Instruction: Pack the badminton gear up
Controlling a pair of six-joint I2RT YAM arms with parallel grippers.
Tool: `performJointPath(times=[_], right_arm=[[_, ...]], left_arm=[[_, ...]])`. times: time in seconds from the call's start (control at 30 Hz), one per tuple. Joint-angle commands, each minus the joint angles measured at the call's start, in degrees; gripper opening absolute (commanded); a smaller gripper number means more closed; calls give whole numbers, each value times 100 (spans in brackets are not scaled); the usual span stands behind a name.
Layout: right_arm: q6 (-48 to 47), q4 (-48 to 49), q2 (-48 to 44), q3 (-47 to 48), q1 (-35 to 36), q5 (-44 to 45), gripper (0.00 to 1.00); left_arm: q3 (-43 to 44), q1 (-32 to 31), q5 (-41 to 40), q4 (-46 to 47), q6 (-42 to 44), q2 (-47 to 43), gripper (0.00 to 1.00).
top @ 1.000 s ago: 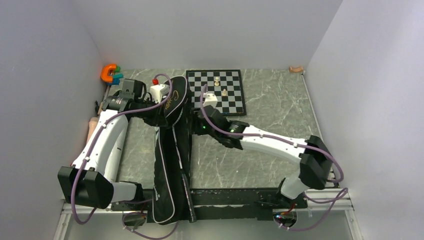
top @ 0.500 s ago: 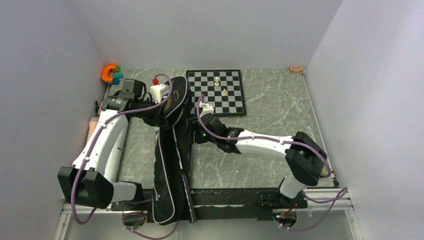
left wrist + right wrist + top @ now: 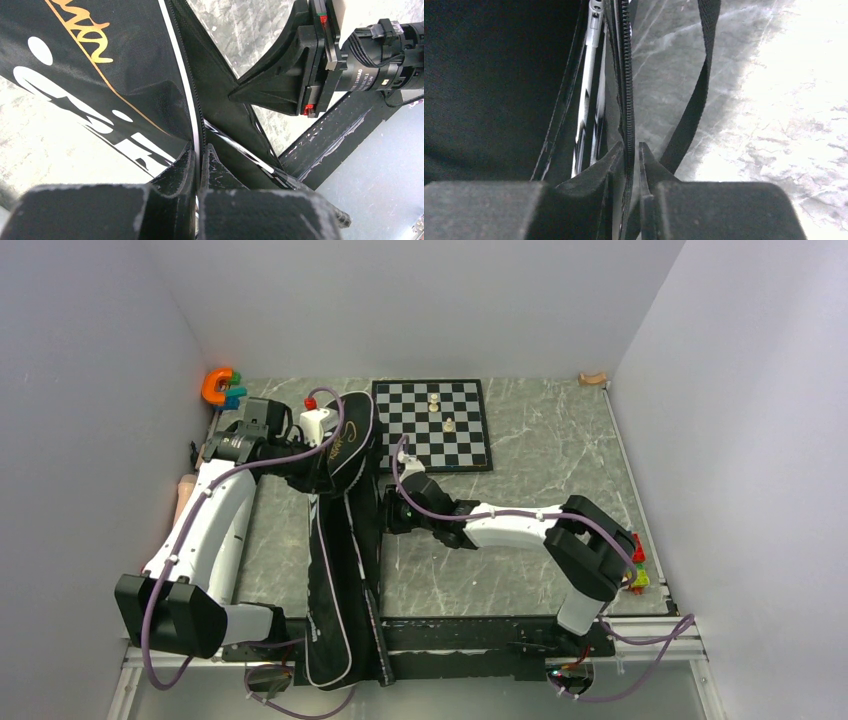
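Note:
The black racket-shaped bag [image 3: 338, 570] lies lengthwise from the near edge toward the chessboard, its wide end lifted. My left gripper [image 3: 332, 443] is shut on the white-piped edge of the lettered top flap [image 3: 100, 75] and holds it up; in the left wrist view the left gripper [image 3: 200, 151] pinches that edge. My right gripper [image 3: 386, 510] sits at the bag's right side. In the right wrist view the right gripper [image 3: 633, 147] is shut on the zipper edge [image 3: 626, 75]. Silver racket shafts [image 3: 585, 105] lie inside the open bag. No shuttlecocks show; a white tube lies beside the left arm.
A chessboard [image 3: 462, 435] with two pieces lies just beyond the right gripper. An orange and green toy [image 3: 222, 387] stands at the back left, a beige rod [image 3: 184, 495] along the left wall. A loose bag strap [image 3: 696, 100] hangs beside the zipper. Small coloured toy [image 3: 636, 570] by the right elbow.
My right gripper slid back from beside the chessboard along the bag's right edge, opened, then closed on the zipper edge; its elbow swung left. The left arm stayed still, holding the flap.

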Motion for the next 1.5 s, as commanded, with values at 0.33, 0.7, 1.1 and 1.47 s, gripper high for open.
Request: performJointPath(times=[0.33, 0.7, 1.1, 1.47], right_arm=[[356, 424, -557, 215, -134, -659, 0], [752, 467, -805, 579, -128, -940, 0], [837, 411, -971, 1054, -134, -1005, 0], [1087, 121, -755, 1614, 1, -1073, 0]], left_arm=[[169, -97, 727, -22, 228, -91, 6], [-610, -795, 1064, 123, 838, -492, 72], [-804, -1182, 1008, 426, 612, -711, 78], [-655, -1647, 578, 476, 265, -718, 86]])
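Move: The bag's right zip edge lies between the right hand's parting fingers. The racket shafts inside are some 6 cm to its left, 3 cm back and slightly lower; the chessboard's middle is about 26 cm ahead, 12 cm right and 9 cm lower. From the left hand, which still grips the bag's flap edge in its fingers, that zip edge is roughly 6 cm back, 12 cm right and 10 cm below. The right hand pinches the zip edge and lifts about 11 cm; the left releases the flap, swinging back and right. ##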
